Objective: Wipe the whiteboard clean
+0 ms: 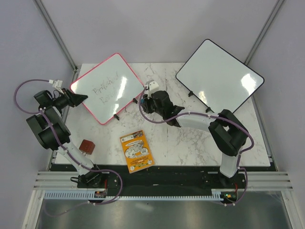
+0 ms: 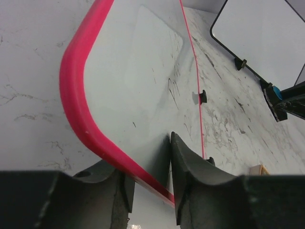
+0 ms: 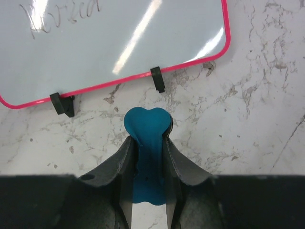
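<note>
The whiteboard (image 1: 107, 88) with its pink frame stands tilted on small black feet at the back left of the marble table, with faint handwriting on it. My left gripper (image 1: 82, 98) is at its left corner. In the left wrist view the pink frame (image 2: 78, 109) passes between the jaws of that gripper (image 2: 147, 157): one finger lies on the white face, the other behind the edge. My right gripper (image 1: 148, 98) sits just off the board's right corner, shut on a blue eraser (image 3: 147, 125). The right wrist view shows the board's lower edge (image 3: 119, 38) a little ahead of the right gripper (image 3: 147, 139).
A larger black-framed whiteboard (image 1: 219, 76) leans at the back right. An orange booklet (image 1: 137, 151) lies near the front edge, and a small red-brown block (image 1: 87, 146) sits to its left beside the left arm. Grey walls close in both sides.
</note>
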Motion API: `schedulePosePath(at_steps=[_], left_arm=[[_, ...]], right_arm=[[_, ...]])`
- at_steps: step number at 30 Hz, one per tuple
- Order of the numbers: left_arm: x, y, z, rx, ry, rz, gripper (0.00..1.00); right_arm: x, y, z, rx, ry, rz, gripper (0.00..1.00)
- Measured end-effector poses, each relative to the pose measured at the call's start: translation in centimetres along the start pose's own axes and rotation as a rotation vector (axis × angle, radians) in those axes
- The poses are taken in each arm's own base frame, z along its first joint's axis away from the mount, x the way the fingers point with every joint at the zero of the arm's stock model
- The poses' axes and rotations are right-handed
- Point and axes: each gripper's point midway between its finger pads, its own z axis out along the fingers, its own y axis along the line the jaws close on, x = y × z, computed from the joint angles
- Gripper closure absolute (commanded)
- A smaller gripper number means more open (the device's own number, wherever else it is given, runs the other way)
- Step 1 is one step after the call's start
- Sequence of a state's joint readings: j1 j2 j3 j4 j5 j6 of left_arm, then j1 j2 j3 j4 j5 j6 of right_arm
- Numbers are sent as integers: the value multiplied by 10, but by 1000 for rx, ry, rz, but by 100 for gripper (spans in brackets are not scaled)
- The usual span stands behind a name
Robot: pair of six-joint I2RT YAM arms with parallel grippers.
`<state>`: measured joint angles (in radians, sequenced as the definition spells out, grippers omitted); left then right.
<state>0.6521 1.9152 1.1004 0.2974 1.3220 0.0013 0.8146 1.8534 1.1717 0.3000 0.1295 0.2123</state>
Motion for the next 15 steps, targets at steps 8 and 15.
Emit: schedulePosePath(at_steps=[8,15], left_arm=[[0,-37,-3,156,15,-149,98],[5,-38,-7,167,20,-145,98]], right_arm=[[-37,23,-1,-59,-86,-8,100],[-75,32,3,-80,-187,-8,100]])
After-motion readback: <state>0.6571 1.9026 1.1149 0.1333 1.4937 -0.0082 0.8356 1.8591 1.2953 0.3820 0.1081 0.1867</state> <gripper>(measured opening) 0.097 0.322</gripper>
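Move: The whiteboard's left rim already lies between the left fingers; the board's middle is about 4 cm ahead of this hand, 11 cm to its right and some 3 cm lower. From the right hand, which holds the blue eraser, the whiteboard's middle, with the writing, lies roughly 8 cm ahead, 17 cm left and 3 cm below. The nearer black clip is about 2 cm ahead of it and 5 cm left, the other clip 6 cm back and 13 cm left, both some 10 cm below. Close the left gripper onto the whiteboard's rim until it pinches the board, drawing the hand about 3 cm back and as much to the right, a little up, with a slight roll and clockwise turn. Meanwhile raise the right hand some 7 cm and bring it left towards the written face, tipping the fingers up a little and keeping the eraser gripped. ##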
